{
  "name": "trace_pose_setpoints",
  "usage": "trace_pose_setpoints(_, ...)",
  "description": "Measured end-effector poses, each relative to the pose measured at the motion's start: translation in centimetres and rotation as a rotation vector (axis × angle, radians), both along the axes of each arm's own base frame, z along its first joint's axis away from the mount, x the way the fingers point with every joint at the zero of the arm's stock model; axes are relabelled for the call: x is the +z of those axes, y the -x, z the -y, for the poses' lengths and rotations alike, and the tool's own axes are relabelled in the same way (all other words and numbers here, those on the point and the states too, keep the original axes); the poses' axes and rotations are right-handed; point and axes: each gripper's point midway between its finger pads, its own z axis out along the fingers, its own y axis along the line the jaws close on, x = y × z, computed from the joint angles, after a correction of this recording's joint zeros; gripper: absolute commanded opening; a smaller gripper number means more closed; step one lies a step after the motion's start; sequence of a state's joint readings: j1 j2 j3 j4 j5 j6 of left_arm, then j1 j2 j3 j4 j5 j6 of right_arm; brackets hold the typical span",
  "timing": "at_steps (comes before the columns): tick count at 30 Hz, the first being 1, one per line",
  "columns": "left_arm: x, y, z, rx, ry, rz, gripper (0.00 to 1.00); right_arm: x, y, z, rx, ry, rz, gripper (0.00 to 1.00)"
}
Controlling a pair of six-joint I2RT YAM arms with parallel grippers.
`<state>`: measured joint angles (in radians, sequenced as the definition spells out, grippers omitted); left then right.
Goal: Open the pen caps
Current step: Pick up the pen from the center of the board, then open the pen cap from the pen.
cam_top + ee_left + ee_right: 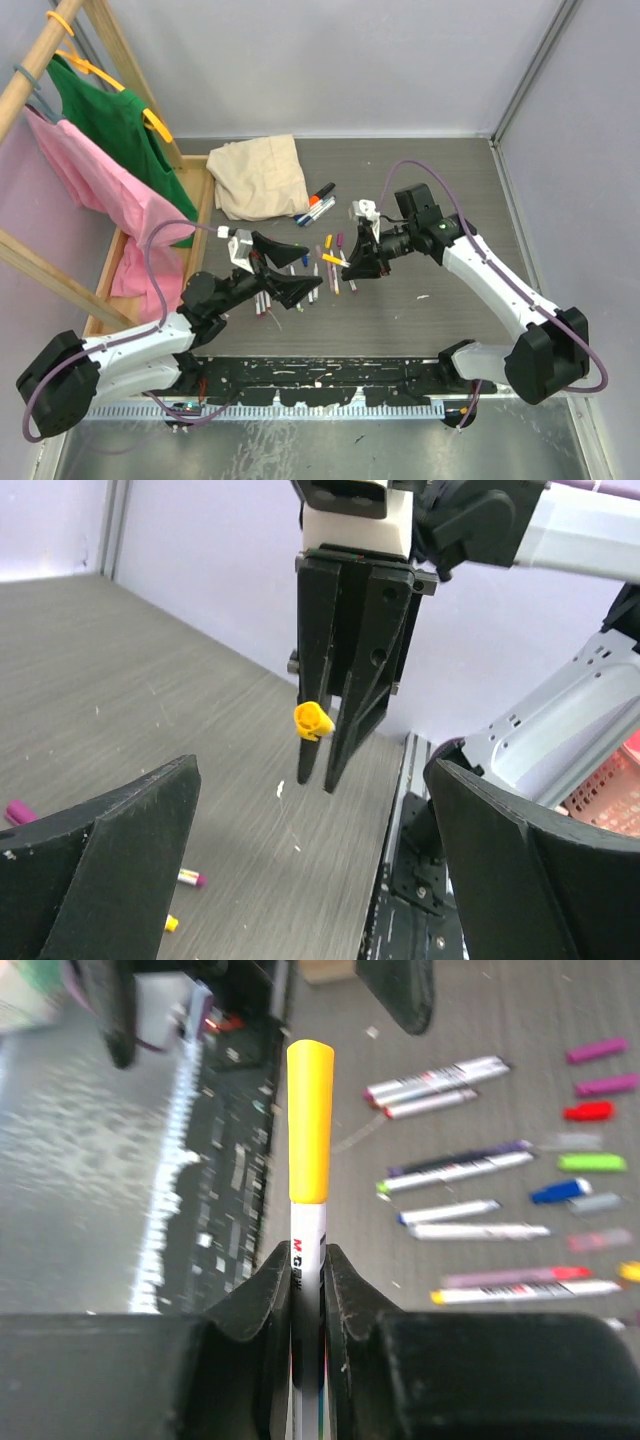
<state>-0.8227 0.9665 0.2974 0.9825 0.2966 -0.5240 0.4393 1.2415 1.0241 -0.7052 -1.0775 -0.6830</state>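
Observation:
My right gripper (306, 1252) is shut on a white-barrelled pen (306, 1260) whose yellow pen cap (310, 1120) is still on and points away from the wrist. From above, that gripper (352, 270) holds the yellow-capped pen (332, 259) out towards my left gripper (310, 268), which is open wide with nothing between its fingers. In the left wrist view the yellow cap (313, 720) sits ahead of the left gripper (315, 810), apart from both fingers. Several uncapped pens (460, 1168) and loose caps, purple (597, 1050), red (587, 1111), green (590, 1162) and blue (560, 1191), lie on the table.
A beige cloth (260, 175) lies at the back, with a thick black marker with an orange cap (322, 190) beside it. A wooden rack (205, 200) with green (110, 115) and pink (100, 190) garments stands at the left. A black rail (330, 385) runs along the near edge.

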Motion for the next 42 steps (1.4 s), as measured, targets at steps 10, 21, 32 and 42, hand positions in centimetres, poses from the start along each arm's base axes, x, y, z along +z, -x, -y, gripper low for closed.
trace_pose_setpoints(10, 2.5, -1.1, 1.3, -0.005, 0.116, -0.005, 0.70, 2.0, 2.4, -1.8, 0.058, -0.194, -0.344, 0.01)
trace_pose_setpoints(21, 2.7, -1.3, 4.5, -0.099, 0.169, -0.063, 0.33, 3.0, 2.2, -2.1, 0.054, -0.229, -0.419, 0.01)
trace_pose_setpoints(32, 2.7, -1.2, 4.6, -0.105, 0.177, -0.078, 0.19, 3.3, 1.7, -1.8, 0.037, -0.249, -0.451, 0.01)
trace_pose_setpoints(42, 2.2, -1.6, 4.7, -0.099, 0.176, -0.108, 0.00, 2.7, 1.6, -1.6, 0.028, -0.245, -0.432, 0.35)
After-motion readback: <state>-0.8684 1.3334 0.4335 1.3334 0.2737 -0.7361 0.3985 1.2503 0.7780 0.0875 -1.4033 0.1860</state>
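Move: The yellow cap of the pen held in the right fingers lies about 6 cm to the right of the open left hand and 3 cm ahead, nearly level with it. It sticks out some 6 cm to the left of the right hand and about 1 cm ahead. Down on the table, roughly 23 cm below the left hand, lie a yellow uncapped pen some 9 cm ahead and 8 cm right, and the loose yellow cap about 19 cm ahead and 7 cm right. Rightwards by about 5 cm, with a rise of 2–3 cm and a little forward, the left hand comes onto the yellow cap, its wide-open fingers closing on the way and then pinching the cap from both sides. Meanwhile the right hand lifts the pen about 3 cm, drawing it slightly back and left and turning nearly 30 degrees at the wrist, then holds it out almost still; its fingers stay around the barrel. ##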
